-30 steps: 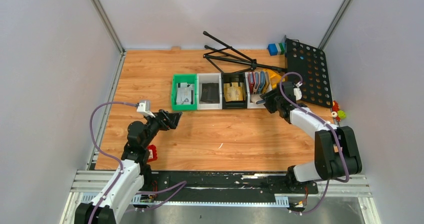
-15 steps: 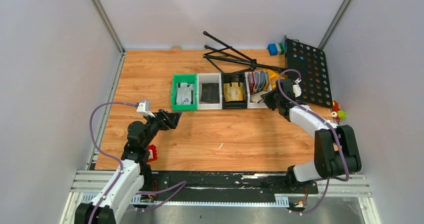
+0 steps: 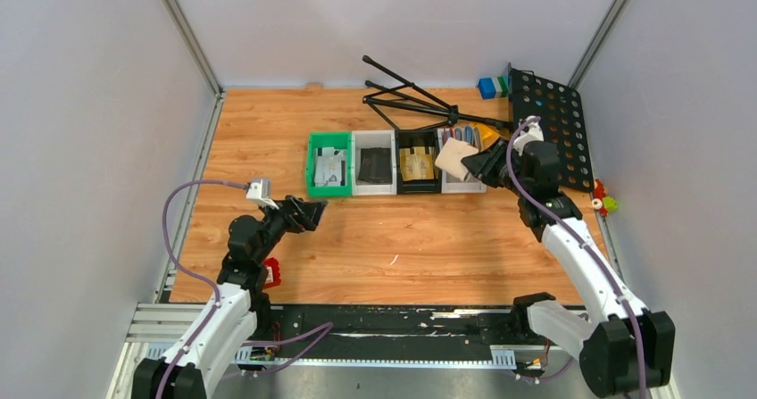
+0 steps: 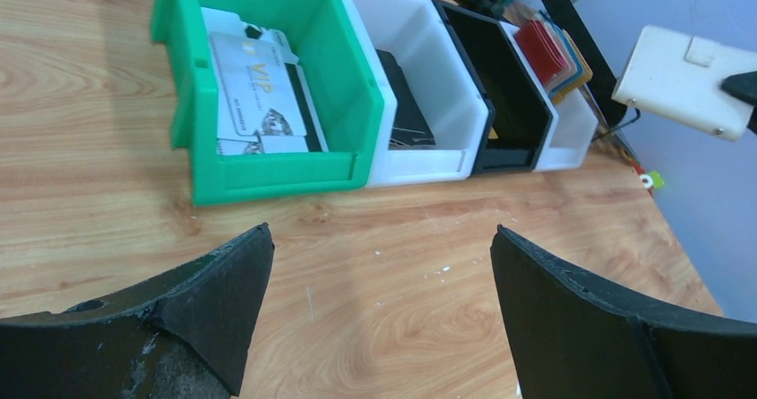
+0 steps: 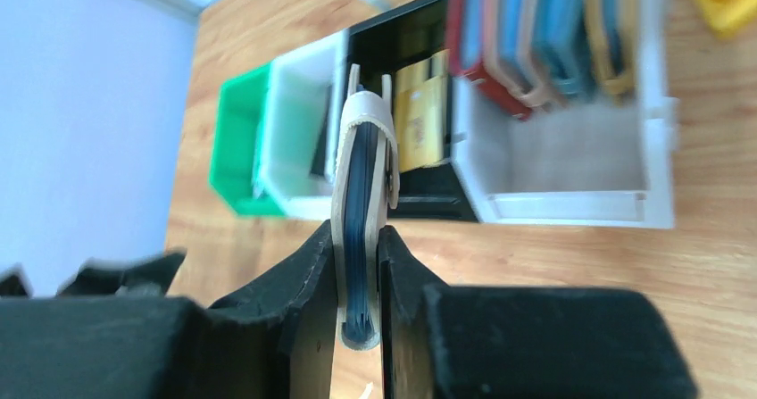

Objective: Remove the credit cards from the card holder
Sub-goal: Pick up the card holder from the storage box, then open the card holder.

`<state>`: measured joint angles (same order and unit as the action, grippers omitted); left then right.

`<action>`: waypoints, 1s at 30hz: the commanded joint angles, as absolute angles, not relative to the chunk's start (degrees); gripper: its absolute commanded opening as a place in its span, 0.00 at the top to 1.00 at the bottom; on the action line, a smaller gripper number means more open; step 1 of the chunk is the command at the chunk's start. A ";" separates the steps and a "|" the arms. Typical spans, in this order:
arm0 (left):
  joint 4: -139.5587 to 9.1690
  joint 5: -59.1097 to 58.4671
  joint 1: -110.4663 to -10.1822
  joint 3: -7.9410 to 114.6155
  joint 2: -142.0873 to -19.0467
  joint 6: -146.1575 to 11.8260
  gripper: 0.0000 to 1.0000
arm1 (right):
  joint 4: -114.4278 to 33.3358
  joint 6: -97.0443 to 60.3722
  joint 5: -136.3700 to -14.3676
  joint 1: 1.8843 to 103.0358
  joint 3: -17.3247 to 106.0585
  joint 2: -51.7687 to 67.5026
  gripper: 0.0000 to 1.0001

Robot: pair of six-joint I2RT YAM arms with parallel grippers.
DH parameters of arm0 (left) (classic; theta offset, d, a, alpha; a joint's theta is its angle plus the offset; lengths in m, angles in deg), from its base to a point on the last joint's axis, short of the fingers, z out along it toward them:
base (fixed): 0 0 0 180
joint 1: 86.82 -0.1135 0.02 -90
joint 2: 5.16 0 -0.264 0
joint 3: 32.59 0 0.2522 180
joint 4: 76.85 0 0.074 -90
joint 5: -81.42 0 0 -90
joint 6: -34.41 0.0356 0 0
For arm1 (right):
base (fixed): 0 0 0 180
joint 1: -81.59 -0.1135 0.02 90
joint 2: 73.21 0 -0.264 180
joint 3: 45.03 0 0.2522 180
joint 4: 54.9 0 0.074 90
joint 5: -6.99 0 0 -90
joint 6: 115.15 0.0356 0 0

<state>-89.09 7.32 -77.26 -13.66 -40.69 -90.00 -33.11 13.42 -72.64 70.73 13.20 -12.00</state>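
The card holder (image 3: 455, 159), a pale folded wallet with a small tab, hangs in the air above the right end of the bin row, with my right gripper (image 3: 479, 166) shut on it. In the right wrist view the card holder (image 5: 361, 176) stands edge-on between the jaws of the right gripper (image 5: 359, 238). Dark blue layers show between its pale covers, and I cannot tell whether they are the credit cards. The card holder (image 4: 687, 82) also shows at the upper right of the left wrist view. My left gripper (image 3: 312, 210) (image 4: 379, 256) hovers open over bare wood in front of the green bin.
Four bins stand in a row: a green bin (image 3: 314, 178) with printed cards, a white bin (image 3: 374, 187), a black bin (image 3: 418, 187), and a white bin (image 3: 464, 186) with upright wallets (image 3: 461, 137). Behind lie a folded stand (image 3: 411, 100) and a black perforated panel (image 3: 549, 131).
The right gripper closed on the card holder and lifted it up out of the rightmost white bin, the arm rising and swinging back. The left arm has stayed still.
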 commanded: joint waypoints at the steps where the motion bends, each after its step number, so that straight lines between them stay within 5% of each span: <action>1: -95.47 12.73 -75.52 -12.73 -43.46 -89.45 0.03 | -38.59 0.82 -50.29 70.47 9.81 -18.25 0.81; 5: -99.08 14.46 -70.19 -11.51 -47.01 -86.63 0.04 | -37.82 -0.37 -46.61 70.45 7.06 -23.56 0.80; 15: -97.53 -13.33 -37.48 -5.35 -50.62 -59.69 0.08 | -15.64 21.20 -52.81 70.45 14.12 -21.77 0.83; 22: -114.50 -10.07 -29.27 -8.01 -57.51 -37.66 0.08 | -12.05 37.35 -51.74 70.34 10.95 -23.82 0.81; 30: -114.72 -10.07 -24.75 -1.76 -65.67 -19.99 0.07 | -9.77 45.19 -53.87 68.22 10.81 -26.14 0.82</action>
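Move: The card holder is already in the right fingers, its middle some 3 cm to their left and 1 cm ahead. From the right hand, the storage box lies about 8 cm ahead, 1 cm right, the black box 8 cm ahead, 9 cm left, both some 17 cm below. From the open left hand, the holder is roughly 31 cm right, 10 cm ahead, 5 cm higher; the green box is about 17 cm ahead, 2 cm right, 11 cm lower. Keeping its pinch on the card holder, the right hand draws it back some 11 cm and about 5 cm left, clear of the boxes, turning counter-clockwise early, then tipping its fingers down. The open left hand sweeps about 18 cm right and 8 cm back towards it, rising slightly late, swinging clockwise and rolling its left side up some 60 degrees, without touching it. ##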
